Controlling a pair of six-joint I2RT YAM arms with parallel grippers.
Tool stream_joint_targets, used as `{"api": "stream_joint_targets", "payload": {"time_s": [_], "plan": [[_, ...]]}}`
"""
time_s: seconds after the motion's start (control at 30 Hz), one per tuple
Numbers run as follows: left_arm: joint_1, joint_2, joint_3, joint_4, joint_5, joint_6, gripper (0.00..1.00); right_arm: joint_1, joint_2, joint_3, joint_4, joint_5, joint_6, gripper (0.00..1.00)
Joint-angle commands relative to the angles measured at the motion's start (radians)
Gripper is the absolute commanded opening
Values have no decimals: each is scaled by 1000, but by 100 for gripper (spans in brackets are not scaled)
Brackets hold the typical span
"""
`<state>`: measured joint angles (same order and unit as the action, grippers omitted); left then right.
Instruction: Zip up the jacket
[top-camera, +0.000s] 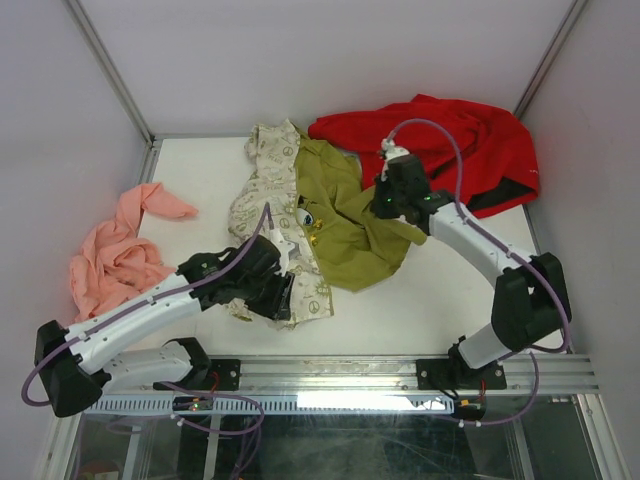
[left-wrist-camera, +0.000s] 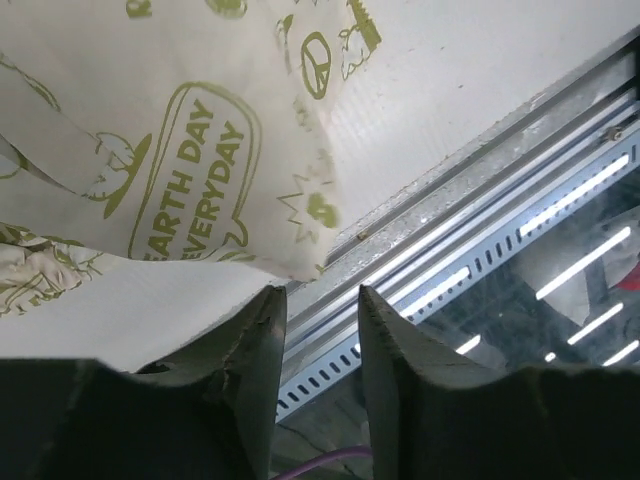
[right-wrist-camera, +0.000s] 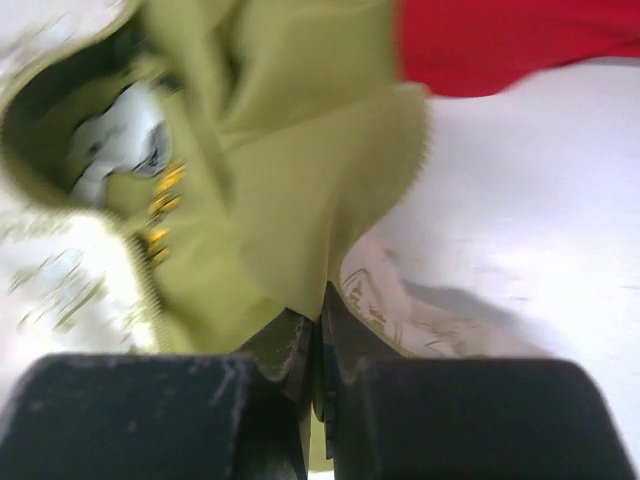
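Observation:
The jacket (top-camera: 268, 180) lies crumpled mid-table, cream with olive prints, its olive-green lining (top-camera: 340, 225) folded outward. My left gripper (top-camera: 280, 300) sits at the jacket's near hem. In the left wrist view its jaws (left-wrist-camera: 320, 295) stand a little apart with nothing between them, and the printed fabric (left-wrist-camera: 180, 150) hangs just above the left finger (left-wrist-camera: 262, 340). My right gripper (top-camera: 384, 210) is over the lining's right side. In the right wrist view it (right-wrist-camera: 320, 300) is shut on an edge of the olive lining (right-wrist-camera: 300, 180), with printed fabric (right-wrist-camera: 400, 310) draped beside the right finger.
A large red garment (top-camera: 470, 140) lies at the back right, just behind the right gripper, and shows as a red patch (right-wrist-camera: 520, 40) in the right wrist view. A salmon-pink garment (top-camera: 115, 250) lies at the left. The metal rail (top-camera: 400, 375) runs along the near edge.

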<state>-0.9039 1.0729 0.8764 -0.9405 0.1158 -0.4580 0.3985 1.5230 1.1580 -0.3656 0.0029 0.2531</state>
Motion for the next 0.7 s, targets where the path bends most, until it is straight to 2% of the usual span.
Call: {"api": "stream_joint_targets", "payload": {"time_s": [0.0,0.13,0.2,0.3,0.43,0.5,0.67], "plan": [[-4,-58,66,54,-20,-24,39,211,-13,37,-4,-45,-17,6],[-3,-68,133,58,-136,-40,45,377,97,60,-15,-106,-14,15],[7,-68,149,67,-209,-50,49,434,145,74,-33,-145,-19,23],[70,-68,143,116,-243,-50,50,473,154,70,-58,-183,-25,35],[200,-66,101,242,-206,-42,50,471,48,15,-57,-205,-45,52],[230,-43,102,298,-184,-36,51,454,-19,-22,-60,-200,-52,57],[240,103,186,398,-136,4,59,331,-157,-143,-25,-179,-27,63]]}}
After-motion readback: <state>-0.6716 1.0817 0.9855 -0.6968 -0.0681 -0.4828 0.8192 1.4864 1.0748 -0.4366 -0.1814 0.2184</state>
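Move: The right hand grips the olive-lined right front panel of the jacket, lifted off the table. The middle of the left panel's zip edge lies about 17 cm to its left, 13 cm back and 6 below; the neck label is some 19 cm left, almost level with it, and the red garment about 17 cm ahead and 17 right. From the empty left hand, the same zip edge is roughly 14 cm ahead and 8 right, with the left panel's zip-side hem corner about 12 cm straight right. The jacket's held right panel is swept by the right hand to the left and back, about 17 cm left and 15 back while dipping some 6 cm, turning about 35 degrees counter-clockwise; its fingers open and let go, and it then rises a little and eases back right. The left hand, already off the cloth, climbs some 6 cm and goes forward about 12, spreading its fingers wider. ##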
